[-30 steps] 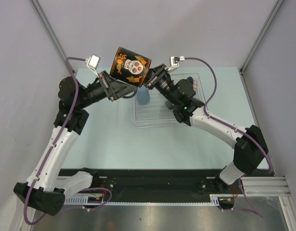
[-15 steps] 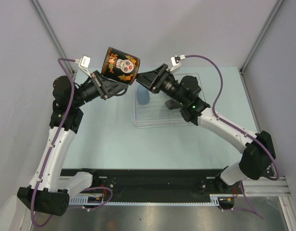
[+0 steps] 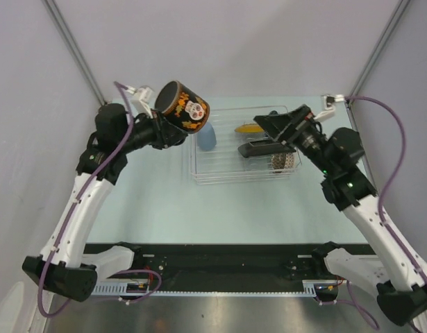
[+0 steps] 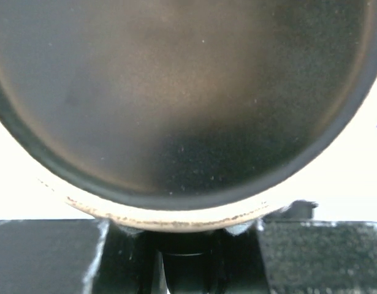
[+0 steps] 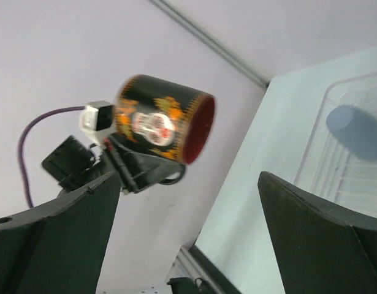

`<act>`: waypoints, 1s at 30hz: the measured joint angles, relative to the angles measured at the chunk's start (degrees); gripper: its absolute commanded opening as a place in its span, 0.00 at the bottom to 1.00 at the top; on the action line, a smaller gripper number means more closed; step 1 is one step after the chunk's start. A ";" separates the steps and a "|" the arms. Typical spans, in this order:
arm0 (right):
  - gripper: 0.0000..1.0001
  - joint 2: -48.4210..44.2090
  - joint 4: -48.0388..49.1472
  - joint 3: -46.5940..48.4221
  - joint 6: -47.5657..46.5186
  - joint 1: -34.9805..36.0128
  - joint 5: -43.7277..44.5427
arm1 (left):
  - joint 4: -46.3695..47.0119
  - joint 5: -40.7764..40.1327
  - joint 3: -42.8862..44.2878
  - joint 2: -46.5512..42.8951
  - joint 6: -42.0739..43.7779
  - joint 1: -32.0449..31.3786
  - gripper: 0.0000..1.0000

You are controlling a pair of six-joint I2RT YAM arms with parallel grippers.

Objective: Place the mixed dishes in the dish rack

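Observation:
The dark red-lined mug (image 3: pixel 182 108), black with a skull print, hangs tilted in the air left of the dish rack (image 3: pixel 227 170). My left gripper (image 3: pixel 170 130) is shut on it at the handle side. The mug (image 4: pixel 176 92) fills the left wrist view above the left gripper (image 4: pixel 182 236). In the right wrist view the mug (image 5: pixel 163 119) shows its red inside. My right gripper (image 3: pixel 267 130) is open and empty over the rack, its fingers (image 5: pixel 59 239) wide apart. In the rack are a light blue cup (image 3: pixel 207 137), a yellow plate (image 3: pixel 249 128), a black plate (image 3: pixel 258 148) and a speckled bowl (image 3: pixel 282 163).
The clear rack (image 5: pixel 354 171) sits at the back middle of the pale green table (image 3: pixel 151 201), with the light blue cup (image 5: pixel 360 130) at its left end. Grey walls and metal frame posts (image 3: pixel 74 48) close in both sides.
My right gripper has opened, let go of the mug and drawn back to the right over the rack. The left arm has kept the mug and turned it.

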 measured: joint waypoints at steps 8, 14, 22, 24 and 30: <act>1.00 -12.90 -8.11 0.13 -6.99 -2.84 2.45 | -8.52 -12.52 0.66 7.65 16.59 -12.11 0.00; 1.00 -13.05 -15.21 0.11 -9.84 -2.86 3.41 | -7.28 -19.93 -2.29 10.38 22.47 -12.68 0.00; 1.00 -14.58 -20.50 0.00 -13.49 -2.89 5.90 | -2.97 -24.44 -2.29 19.52 28.33 -14.53 0.00; 1.00 -14.58 -21.46 0.00 -14.05 -2.97 6.69 | -2.25 -24.87 -2.29 21.90 29.07 -15.43 0.00; 1.00 -14.45 -23.67 -0.74 -15.17 -3.65 8.20 | -0.50 -25.14 -2.29 27.74 30.10 -17.27 0.00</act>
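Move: The left hand holds the mug by its handle, mouth facing right. Its open spot in the dish rack lies about 11 cm ahead of that hand, 12 to the right and 30 below. The blue cup stands some 16 ahead and 8 right, the yellow plate 19 ahead and 24 right, the dark plate 12 ahead and 28 right, all equally low. From the empty right hand the spot is roughly 11 ahead, 14 left, 35 below. Keeping its pinch on the mug's handle, the left hand sinks about 22 cm towards the rack beside the blue cup, easing forward and a little right, while the wrist rolls some 40 degrees, left side up, turning the mouth downward. The wide-open right hand draws right and back, first rising, then sinking, and turns slightly clockwise. ##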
